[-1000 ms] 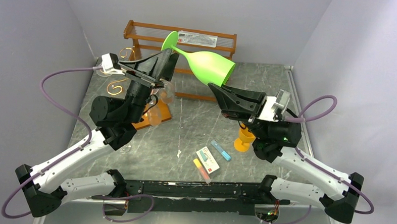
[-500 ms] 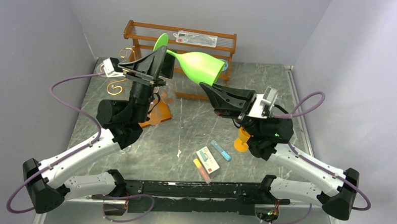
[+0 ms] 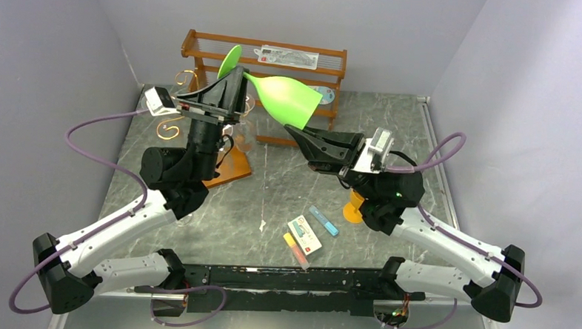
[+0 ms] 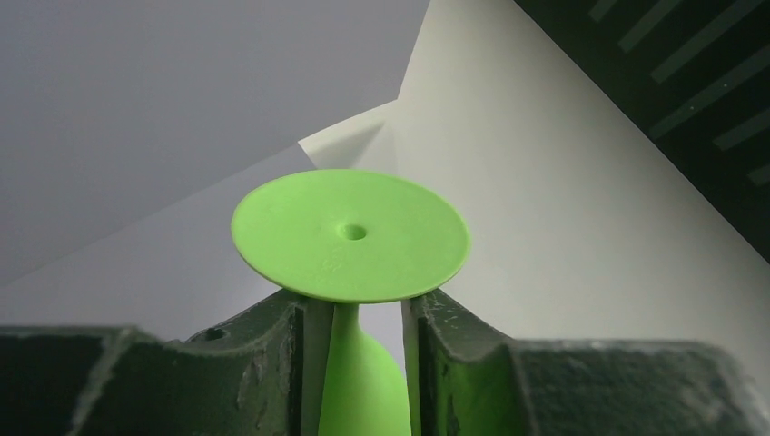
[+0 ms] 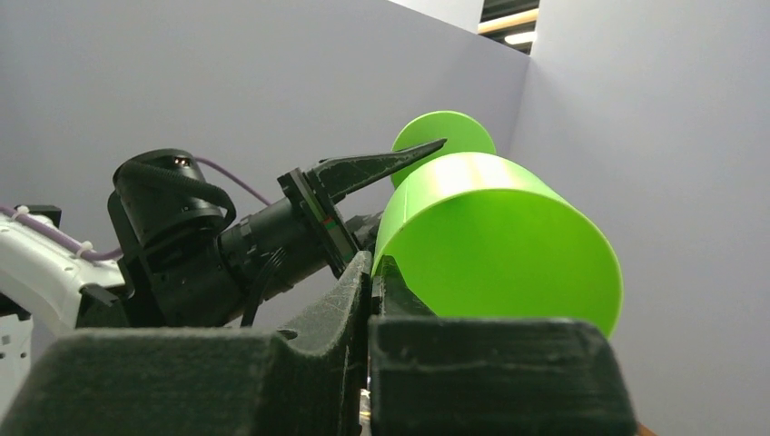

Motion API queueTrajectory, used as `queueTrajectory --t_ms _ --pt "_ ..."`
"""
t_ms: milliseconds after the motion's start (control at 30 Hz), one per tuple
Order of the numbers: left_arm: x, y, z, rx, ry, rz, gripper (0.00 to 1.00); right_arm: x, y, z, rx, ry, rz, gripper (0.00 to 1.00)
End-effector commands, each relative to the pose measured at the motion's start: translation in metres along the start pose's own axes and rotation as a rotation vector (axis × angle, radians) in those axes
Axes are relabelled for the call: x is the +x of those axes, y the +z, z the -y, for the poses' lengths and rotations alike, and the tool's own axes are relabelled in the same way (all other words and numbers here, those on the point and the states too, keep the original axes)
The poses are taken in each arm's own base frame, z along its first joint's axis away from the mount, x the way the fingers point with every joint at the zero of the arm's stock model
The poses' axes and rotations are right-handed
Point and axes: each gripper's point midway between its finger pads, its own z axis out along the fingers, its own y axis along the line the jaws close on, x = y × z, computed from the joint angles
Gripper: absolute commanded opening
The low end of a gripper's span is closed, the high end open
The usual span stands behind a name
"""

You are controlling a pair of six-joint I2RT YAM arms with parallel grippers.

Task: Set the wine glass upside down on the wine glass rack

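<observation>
A bright green wine glass (image 3: 287, 97) hangs on its side in the air in front of the shelf, foot to the left. My right gripper (image 3: 293, 133) is shut on the rim of its bowl (image 5: 495, 236), one finger inside and one outside. My left gripper (image 3: 236, 77) reaches up around the stem just below the foot (image 4: 350, 234). The stem touches one finger (image 4: 304, 363), and a narrow gap shows on the other side. The wine glass rack (image 3: 169, 128), gold wire on a brown base, stands below and behind my left arm, partly hidden.
A two-tier brown wooden shelf (image 3: 278, 56) with a packet on top stands at the back wall. An orange cup (image 3: 358, 204) sits under my right wrist. A small box (image 3: 305, 235), a blue strip (image 3: 323, 220) and a yellow-pink piece lie near the front.
My right arm has carried the wine glass left and slightly down. The left gripper has narrowed around its stem below the foot.
</observation>
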Motion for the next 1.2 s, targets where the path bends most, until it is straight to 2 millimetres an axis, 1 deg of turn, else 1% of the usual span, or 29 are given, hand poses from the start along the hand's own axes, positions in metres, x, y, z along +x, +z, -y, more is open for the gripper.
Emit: queueTrajectory --t_ms 0,133,233,333,400,467,500,533,567,600,667,733,800,900,967,1033,1167 --pt "-0.020 0.005 0.032 0.095 0.005 0.083 0.34 0.015 -0.010 -0.004 -0.010 0.004 -0.061 0.00" --pt "-0.022 0.005 0.029 0.088 0.044 0.092 0.21 0.020 -0.013 -0.008 -0.028 0.030 -0.090 0.00" --pt "-0.021 0.006 0.028 0.087 0.076 0.090 0.06 0.022 -0.014 -0.013 -0.042 0.071 -0.110 0.00" --pt "-0.021 0.006 0.030 0.090 0.126 0.086 0.05 0.024 -0.017 -0.013 -0.026 0.126 -0.121 0.01" --pt "-0.021 0.006 0.029 0.083 0.191 0.082 0.05 0.026 -0.020 -0.012 -0.004 0.157 -0.129 0.08" --pt "-0.021 0.005 0.027 0.060 0.265 0.067 0.05 0.028 -0.025 -0.010 0.023 0.179 -0.146 0.21" --pt "-0.022 0.005 0.025 0.047 0.305 0.061 0.05 0.027 -0.028 -0.008 0.040 0.187 -0.151 0.29" --pt "-0.023 0.003 0.023 0.033 0.345 0.052 0.05 0.029 -0.032 -0.005 0.067 0.198 -0.165 0.39" --pt "-0.022 0.001 0.020 0.019 0.388 0.034 0.05 0.033 -0.036 -0.004 0.083 0.209 -0.183 0.46" --pt "-0.020 -0.003 0.016 0.005 0.425 0.007 0.05 0.037 -0.041 -0.005 0.089 0.217 -0.203 0.52" --pt "-0.016 -0.012 0.009 -0.012 0.507 -0.052 0.05 0.047 -0.053 -0.008 0.093 0.230 -0.257 0.58" --pt "-0.011 -0.021 0.000 -0.033 0.592 -0.128 0.05 0.057 -0.068 -0.013 0.090 0.248 -0.324 0.62" --pt "-0.004 -0.032 -0.002 -0.020 0.667 -0.213 0.05 0.066 -0.083 -0.020 0.078 0.261 -0.390 0.64" --pt "0.006 -0.049 -0.002 0.034 0.780 -0.335 0.05 0.065 -0.097 -0.026 0.061 0.271 -0.455 0.67" --pt "0.011 -0.059 -0.006 0.052 0.858 -0.404 0.05 0.059 -0.100 -0.034 0.010 0.269 -0.475 0.68" --pt "0.015 -0.070 -0.013 0.068 0.937 -0.484 0.05 0.051 -0.098 -0.039 -0.027 0.273 -0.487 0.68" --pt "0.021 -0.093 -0.023 0.103 1.060 -0.634 0.05 0.045 -0.091 -0.045 -0.060 0.316 -0.489 0.68"
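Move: The green wine glass's stem is already between the left hand's open fingers, its middle some 6 cm right, 3 cm back and 2 cm lower. The wine glass rack's hub is about 14 cm left, 4 cm ahead and 20 cm below that hand. The right hand still pinches the rim, the glass's middle about 5 cm ahead, 3 cm left and 4 cm above it; the orange glass stands roughly 19 cm right, 4 cm back and 40 cm below. Left pinches the stem; right frees the rim, sinking about 10 cm; left rolls some 50°, back and down. ##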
